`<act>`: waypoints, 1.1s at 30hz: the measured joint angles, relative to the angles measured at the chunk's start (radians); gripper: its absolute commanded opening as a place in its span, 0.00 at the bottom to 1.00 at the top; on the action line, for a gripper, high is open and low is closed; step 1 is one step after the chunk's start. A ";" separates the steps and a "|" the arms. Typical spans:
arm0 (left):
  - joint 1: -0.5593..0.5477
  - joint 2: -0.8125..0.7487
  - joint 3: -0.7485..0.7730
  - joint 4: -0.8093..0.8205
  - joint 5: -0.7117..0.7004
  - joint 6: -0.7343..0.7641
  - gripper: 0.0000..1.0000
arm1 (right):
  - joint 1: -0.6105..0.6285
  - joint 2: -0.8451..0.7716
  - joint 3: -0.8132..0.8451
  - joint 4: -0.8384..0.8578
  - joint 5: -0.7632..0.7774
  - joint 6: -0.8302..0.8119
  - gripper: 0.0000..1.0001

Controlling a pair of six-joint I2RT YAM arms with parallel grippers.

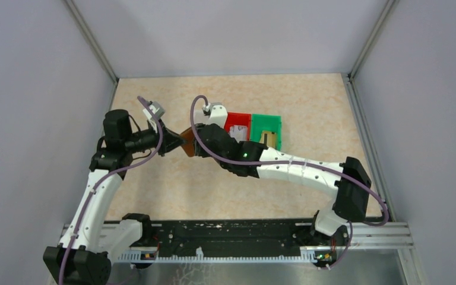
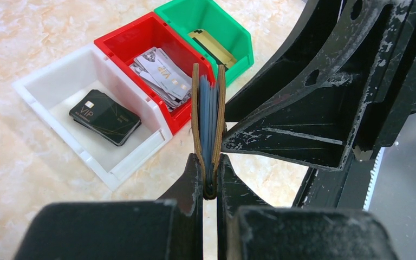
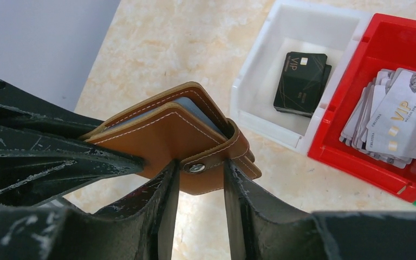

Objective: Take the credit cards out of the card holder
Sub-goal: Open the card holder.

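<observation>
The brown card holder (image 1: 185, 138) hangs above the table between both arms. My left gripper (image 2: 210, 162) is shut on the card holder's (image 2: 196, 108) folded spine, with pale blue sleeves showing edge-on between the covers. My right gripper (image 3: 199, 162) is only partly open, its fingers standing on either side of the snap tab on the card holder (image 3: 157, 135). Loose credit cards lie sorted in bins: black ones (image 2: 104, 116) in the white bin, silvery ones (image 2: 160, 73) in the red bin and a gold one (image 2: 212, 46) in the green bin. Whether any cards sit inside the sleeves is hidden.
White bin (image 2: 141, 157), red bin (image 2: 120, 39) and green bin (image 2: 239, 40) stand side by side on the marbled table, just beyond the holder. In the top view the red bin (image 1: 237, 117) and green bin (image 1: 271, 120) sit right of the grippers. Grey walls enclose the table.
</observation>
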 measured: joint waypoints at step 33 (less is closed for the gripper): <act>-0.003 0.015 -0.013 -0.082 0.067 0.058 0.00 | 0.018 -0.029 -0.074 -0.019 0.231 -0.109 0.00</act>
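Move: The card holder's snap strap sits between the right hand's open fingertips, about 1 cm ahead and level with them in height and sideways. The white tray of black cards is some 15 cm ahead of that hand, 2 cm right and 17 cm below, with the red tray 12 cm farther right. From the left hand, which grips the holder by its folded edge, the strap lies about 5 cm right, 1 cm ahead and 1 cm lower. Pinching the strap end, the right fingers shut from about a third open while the hand hardly shifts. The right hand then pulls the strap about 4–5 cm to the right, away from the left hand, dipping a little and turning some 15 degrees, mostly by dropping its left side. The left hand keeps its grip on the holder, easing about 1.5 cm back and 1.5 cm down. ##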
